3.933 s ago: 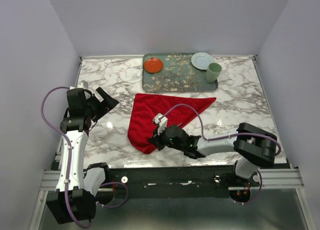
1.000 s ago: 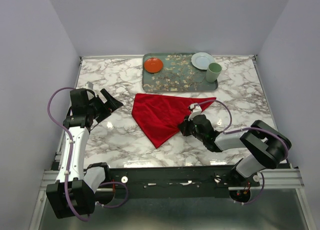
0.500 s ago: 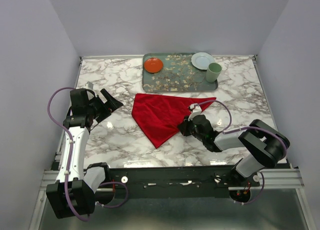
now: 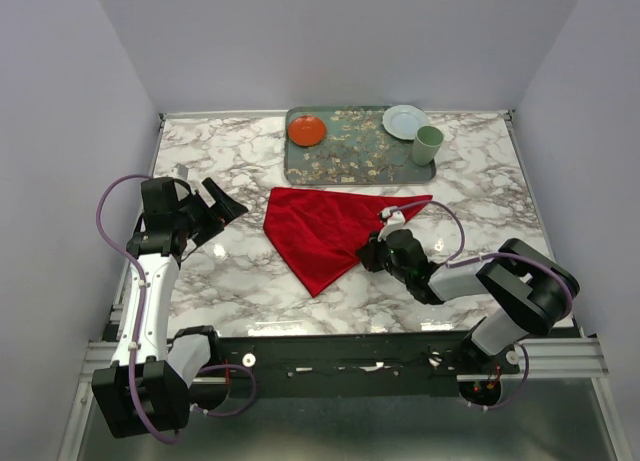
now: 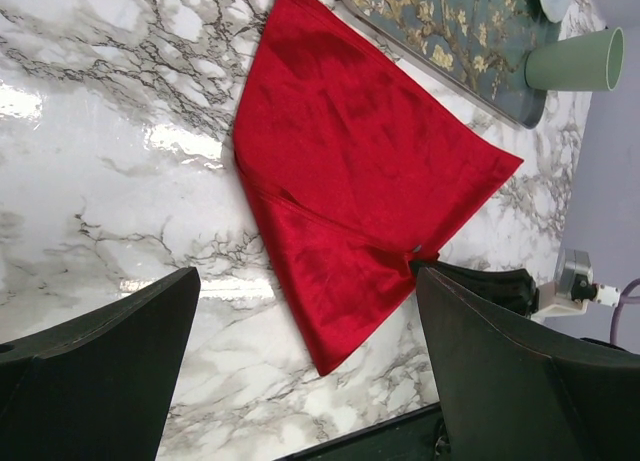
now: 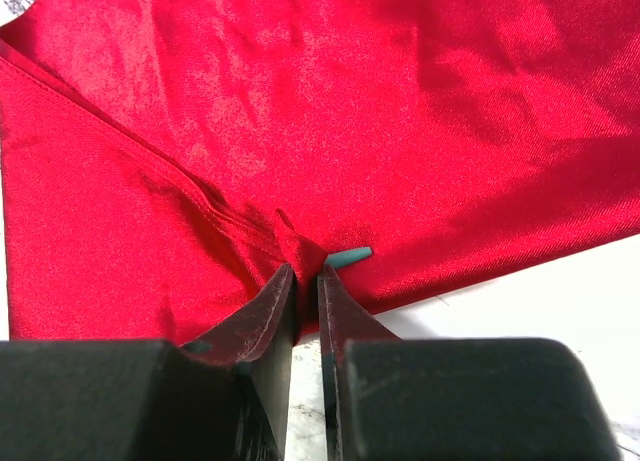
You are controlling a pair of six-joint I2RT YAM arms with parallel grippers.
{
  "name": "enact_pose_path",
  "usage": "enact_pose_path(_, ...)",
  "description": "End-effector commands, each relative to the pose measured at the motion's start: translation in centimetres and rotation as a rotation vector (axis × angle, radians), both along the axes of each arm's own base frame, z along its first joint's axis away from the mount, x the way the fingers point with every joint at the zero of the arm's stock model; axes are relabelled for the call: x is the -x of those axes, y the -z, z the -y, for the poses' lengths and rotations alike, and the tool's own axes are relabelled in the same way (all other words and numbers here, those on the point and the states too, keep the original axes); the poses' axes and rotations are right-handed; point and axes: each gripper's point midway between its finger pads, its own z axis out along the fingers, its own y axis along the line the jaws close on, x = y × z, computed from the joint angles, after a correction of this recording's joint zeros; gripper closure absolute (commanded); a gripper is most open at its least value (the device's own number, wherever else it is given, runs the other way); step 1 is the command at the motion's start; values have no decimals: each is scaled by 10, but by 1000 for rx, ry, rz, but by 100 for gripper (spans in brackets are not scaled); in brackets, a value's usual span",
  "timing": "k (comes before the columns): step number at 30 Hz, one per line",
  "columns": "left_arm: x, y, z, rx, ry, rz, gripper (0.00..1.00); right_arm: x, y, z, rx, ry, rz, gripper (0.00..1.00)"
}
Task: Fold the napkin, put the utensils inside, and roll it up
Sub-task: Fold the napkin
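Observation:
The red napkin [image 4: 325,231] lies on the marble as a folded triangle, its point toward the near edge. It also lies across the middle of the left wrist view [image 5: 350,171]. My right gripper [image 4: 368,251] sits low at the napkin's right edge. In its own view the jaws [image 6: 305,276] stand almost together, with a small pinch of the napkin [image 6: 300,101] bunched between the tips. A teal utensil tip [image 6: 350,256] pokes out from under the cloth beside the right finger. The rest of the utensils is hidden. My left gripper [image 4: 215,203] hovers wide open at the left, holding nothing [image 5: 305,281].
A floral tray [image 4: 340,166] stands at the back, just beyond the napkin. It carries an orange plate [image 4: 307,131], a white plate [image 4: 405,121] and a pale green cup [image 4: 428,144]. The tray [image 5: 450,41] and cup [image 5: 575,61] also show in the left wrist view. Walls close in both sides.
Since the oldest frame my right gripper has carried the napkin's lower left corner across to the right edge, making the triangle. Over the last second nothing has visibly moved.

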Motion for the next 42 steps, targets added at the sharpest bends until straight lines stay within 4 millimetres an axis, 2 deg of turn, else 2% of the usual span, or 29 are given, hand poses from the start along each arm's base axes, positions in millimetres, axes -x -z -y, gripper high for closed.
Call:
enact_pose_path(1,-2,-8,6,11,31,33,1,-5,5,11,19,49,6,78)
enact_pose_path(8,3,0,16,25,52,18,1,-8,4,12,24,51,13,76)
enact_pose_path(9,4,0,20,26,64,18,1,-8,4,12,24,53,13,71)
enact_pose_path(13,4,2,30,34,80,18,1,-12,-3,12,37,42,36,69)
enact_pose_path(16,4,4,35,35,82,12,1,-14,-10,12,47,35,49,60)
enact_pose_path(17,6,5,44,37,111,11,1,-15,-14,11,44,34,58,57)
enact_pose_path(21,9,6,57,36,137,8,1,-19,-20,13,48,31,74,51)
enact_pose_path(26,14,12,79,46,190,-2,1,-28,-34,18,73,30,102,49)
enact_pose_path(30,23,23,102,57,256,-27,1,-35,-31,33,97,57,86,50)
enact_pose_path(32,24,25,109,66,275,-22,1,-29,-27,33,88,30,70,49)
enact_pose_path(36,30,25,126,74,335,-19,1,-16,-29,26,28,-10,39,42)
enact_pose_path(39,34,31,139,79,373,-38,1,-6,-28,14,-25,-68,-8,43)
enact_pose_path(42,37,36,148,81,390,-47,2,-4,-17,14,-36,-55,-38,48)
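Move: The left hand, wide open about 16 cm above the table, has the napkin's near corner some 18 cm to its right and 10 cm back, and the flap tip about 29 cm to its right, level with it. The right hand has that flap tip between its fingertips; the utensil handle peeks out about 1 cm ahead and 1 cm to the right, and the near corner lies some 11 cm left and 10 cm back. The right hand spreads its fingers from nearly shut to about half open and lets go of the flap tip beside the utensil handle, rising about 3 cm while easing forward and right, then drifting a little back left above the napkin. Meanwhile the left hand, jaws still wide open and holding nothing, sweeps some 14 cm to the right over the napkin towards its near corner, coming slightly back and down and swinging about 20 degrees clockwise. ##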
